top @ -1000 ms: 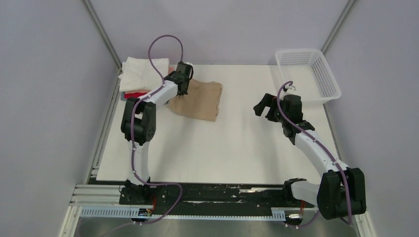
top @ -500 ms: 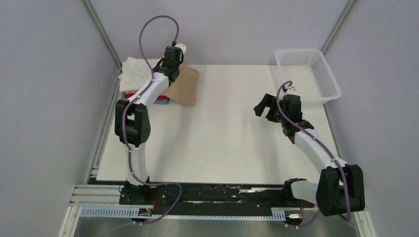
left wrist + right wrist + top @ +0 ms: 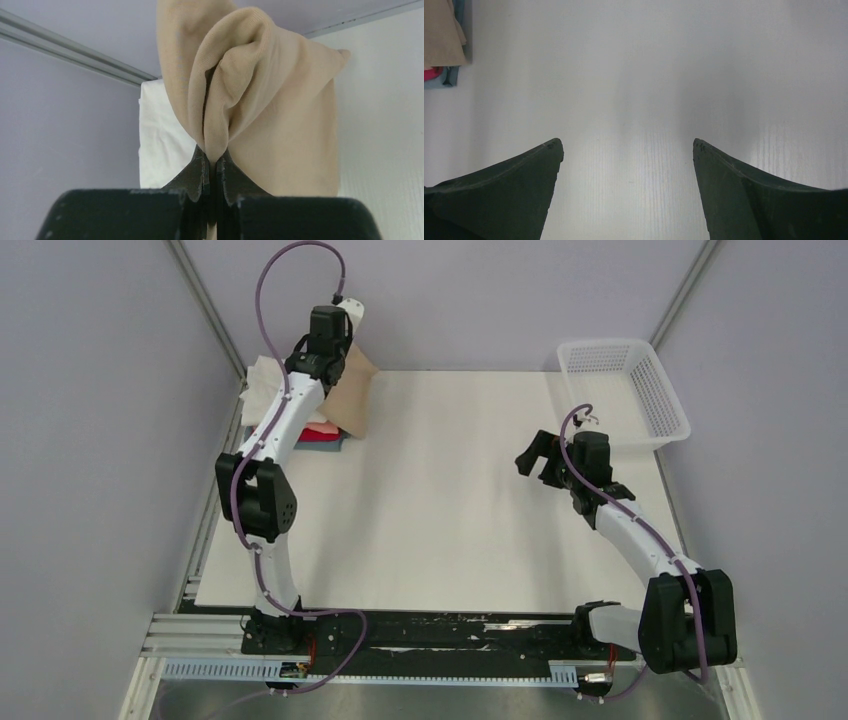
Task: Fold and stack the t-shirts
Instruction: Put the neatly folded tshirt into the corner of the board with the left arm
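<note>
My left gripper (image 3: 328,348) is shut on a fold of the tan t-shirt (image 3: 352,395) and holds it lifted at the table's far left corner, the cloth hanging down over the stack. In the left wrist view the tan t-shirt (image 3: 260,100) bunches out of the closed left gripper (image 3: 216,159). The stack shows a white shirt (image 3: 262,380) on top, with red (image 3: 318,435) and blue-grey (image 3: 338,443) edges below. My right gripper (image 3: 532,455) is open and empty above the bare table, right of centre; it also shows in the right wrist view (image 3: 628,145).
A white mesh basket (image 3: 625,390) stands at the far right corner. The white table (image 3: 450,520) lies between the arms. Grey walls and metal frame rails close in the left and back sides.
My left gripper has lifted the tan t-shirt off the table and carried it left and back, over the stack. The right arm has not moved.
</note>
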Controlling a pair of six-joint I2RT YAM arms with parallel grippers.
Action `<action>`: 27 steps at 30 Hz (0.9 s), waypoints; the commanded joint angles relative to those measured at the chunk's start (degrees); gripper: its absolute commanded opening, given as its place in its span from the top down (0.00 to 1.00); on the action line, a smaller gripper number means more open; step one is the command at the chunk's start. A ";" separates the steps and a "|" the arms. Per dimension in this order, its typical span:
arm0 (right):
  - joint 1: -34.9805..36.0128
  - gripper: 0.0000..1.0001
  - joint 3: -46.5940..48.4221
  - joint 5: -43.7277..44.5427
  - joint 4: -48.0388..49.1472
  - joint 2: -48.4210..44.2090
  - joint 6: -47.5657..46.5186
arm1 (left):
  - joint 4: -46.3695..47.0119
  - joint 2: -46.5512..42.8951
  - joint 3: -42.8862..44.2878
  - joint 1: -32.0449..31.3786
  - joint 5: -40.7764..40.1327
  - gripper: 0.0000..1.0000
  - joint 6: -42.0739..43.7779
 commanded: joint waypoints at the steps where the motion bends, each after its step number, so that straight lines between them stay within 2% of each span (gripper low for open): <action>1: -0.42 0.00 1.10 0.13 2.58 0.15 -0.57 | 0.38 -6.95 5.30 0.03 2.79 1.00 0.95; 13: -0.75 0.00 0.80 0.04 2.61 0.14 -0.22 | -4.80 -5.85 14.29 0.18 3.29 1.00 -1.43; 27: -1.10 0.00 0.58 0.64 2.33 0.12 0.10 | -5.90 -2.39 14.60 5.28 4.62 1.00 -4.48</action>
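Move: The left hand holds the folded beige t-shirt up high. The stack under the white t-shirt, in the corner, has its middle about 7 cm to this hand's left, roughly level with it in reach and some 23 cm below; the board's far left corner lies about 20 cm left, 10 cm farther out and 26 cm down. From the right hand the stack's middle is about 22 cm ahead, 58 cm to the left and 9 cm lower. Keep the left fingers pinched on the beige t-shirt and raise it about 9 cm beside the stack, easing back a centimetre or so and tipping the fingertips up some 8 degrees. At the top, stop rising and start left, about 2 cm, over towards the stack, sinking only slightly. ##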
